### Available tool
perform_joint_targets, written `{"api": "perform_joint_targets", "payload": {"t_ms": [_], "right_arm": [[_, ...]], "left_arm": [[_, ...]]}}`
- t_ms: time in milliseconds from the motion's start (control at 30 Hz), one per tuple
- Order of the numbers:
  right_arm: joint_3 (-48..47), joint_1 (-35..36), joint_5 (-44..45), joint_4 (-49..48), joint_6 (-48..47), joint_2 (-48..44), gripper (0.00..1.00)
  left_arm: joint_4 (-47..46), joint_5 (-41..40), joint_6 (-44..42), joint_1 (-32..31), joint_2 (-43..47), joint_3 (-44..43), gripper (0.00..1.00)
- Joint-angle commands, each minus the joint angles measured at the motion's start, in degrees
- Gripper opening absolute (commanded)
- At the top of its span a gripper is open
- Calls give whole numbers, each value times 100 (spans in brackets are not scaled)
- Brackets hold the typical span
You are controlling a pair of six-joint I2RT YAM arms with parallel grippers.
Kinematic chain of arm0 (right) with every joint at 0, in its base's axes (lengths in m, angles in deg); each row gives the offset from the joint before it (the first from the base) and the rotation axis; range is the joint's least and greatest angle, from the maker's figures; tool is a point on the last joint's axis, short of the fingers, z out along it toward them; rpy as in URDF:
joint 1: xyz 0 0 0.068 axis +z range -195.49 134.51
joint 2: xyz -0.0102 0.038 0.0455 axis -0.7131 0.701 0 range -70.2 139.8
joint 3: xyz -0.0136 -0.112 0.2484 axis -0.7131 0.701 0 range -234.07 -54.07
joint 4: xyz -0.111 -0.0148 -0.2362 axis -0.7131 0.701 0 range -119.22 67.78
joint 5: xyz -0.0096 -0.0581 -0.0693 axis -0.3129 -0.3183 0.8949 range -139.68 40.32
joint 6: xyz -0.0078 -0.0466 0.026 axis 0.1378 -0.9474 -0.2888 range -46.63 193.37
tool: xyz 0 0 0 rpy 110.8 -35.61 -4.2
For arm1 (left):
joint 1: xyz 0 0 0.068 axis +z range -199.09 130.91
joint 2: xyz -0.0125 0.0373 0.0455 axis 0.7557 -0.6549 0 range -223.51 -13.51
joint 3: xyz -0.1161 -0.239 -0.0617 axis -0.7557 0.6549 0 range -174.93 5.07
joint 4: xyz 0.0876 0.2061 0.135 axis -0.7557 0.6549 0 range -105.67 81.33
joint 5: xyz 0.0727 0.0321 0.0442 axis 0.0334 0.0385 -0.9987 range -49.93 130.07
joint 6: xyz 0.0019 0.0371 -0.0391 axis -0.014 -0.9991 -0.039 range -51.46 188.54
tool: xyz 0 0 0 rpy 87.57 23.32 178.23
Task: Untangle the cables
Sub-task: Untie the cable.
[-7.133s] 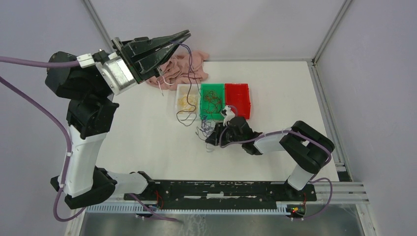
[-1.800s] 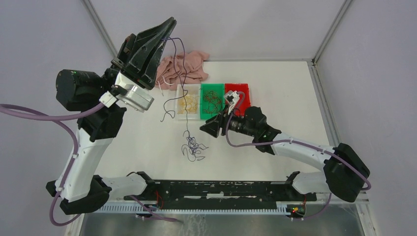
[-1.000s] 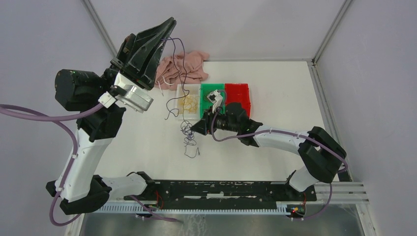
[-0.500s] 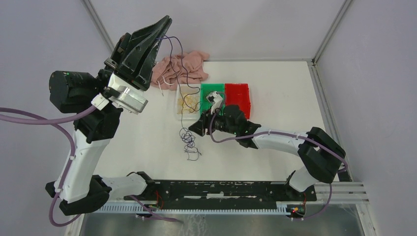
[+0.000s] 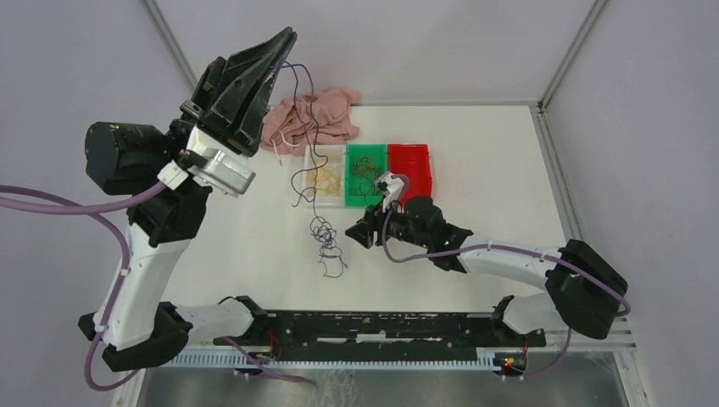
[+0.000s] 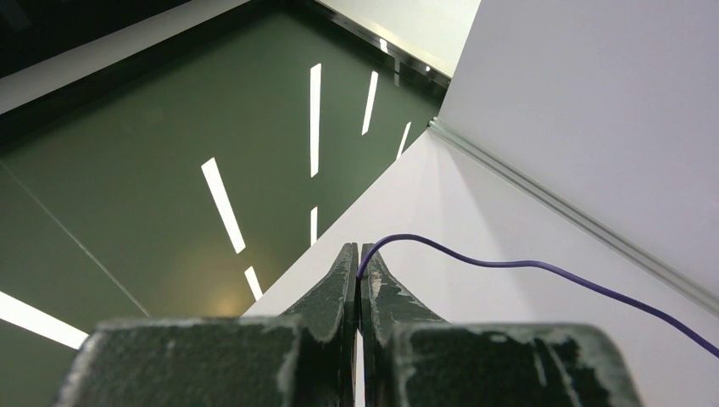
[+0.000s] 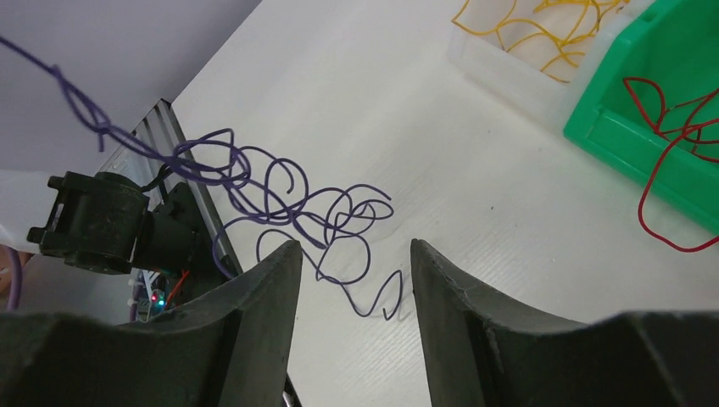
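Observation:
A single purple cable (image 5: 326, 240) hangs from my left gripper (image 5: 282, 38), which is raised high at the back left and shut on the cable's upper end (image 6: 509, 264). The left fingertips (image 6: 359, 252) are pressed together on it. The cable's lower part hangs over the table as a loose curly tangle (image 7: 288, 203). My right gripper (image 5: 352, 233) is low over the table just right of that tangle. In the right wrist view it (image 7: 354, 254) stands open and empty, with the cable's free end hanging beyond the tips. Yellow cables (image 7: 526, 34) and red-brown cables (image 5: 366, 174) lie in bins.
Three bins stand in a row behind the tangle: a white one (image 5: 310, 197), a green one (image 5: 379, 153) and a red one (image 5: 420, 153). A pink garment (image 5: 335, 106) with a white drawstring lies at the back. The black base rail (image 5: 381, 326) runs along the near edge.
My right gripper has opened wider and risen higher over the table. The left arm shifted slightly, still holding the cable.

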Motion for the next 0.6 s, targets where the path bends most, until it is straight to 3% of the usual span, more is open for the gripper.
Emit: {"api": "perform_joint_targets", "payload": {"t_ms": [0,567], "right_arm": [[104,9,-55,-343,-422,-458,58],[-671,312,-743,-976,-1208,153,56]], "left_arm": [[-63,30,185,-14,69,-99,3],[-59,28,208,-19,31,-112,3]]}}
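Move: The purple cable tangle hangs about 8 cm to the right hand's left, level with it fore and aft and perhaps 2 cm lower. From that hand, the green box lies some 18 cm ahead and 2 cm right, the white box equally far ahead but about 10 cm left, both roughly 14 cm down. For the left hand, which pinches the cable's upper end, the tangle hangs almost straight below, some 55 cm down and 3 cm farther out. The hanging purple tangle is what the empty right hand works around: it rises about 4 cm while easing back 2 cm, then goes some 2.5 cm left, narrowing the sideways gap. The wrist turns roughly 10 degrees counter-clockwise and rolls with its forward side lifting, fingers staying about half open; contact can't be made out. High up, the left hand stays still and keeps its pinch on the cable. ##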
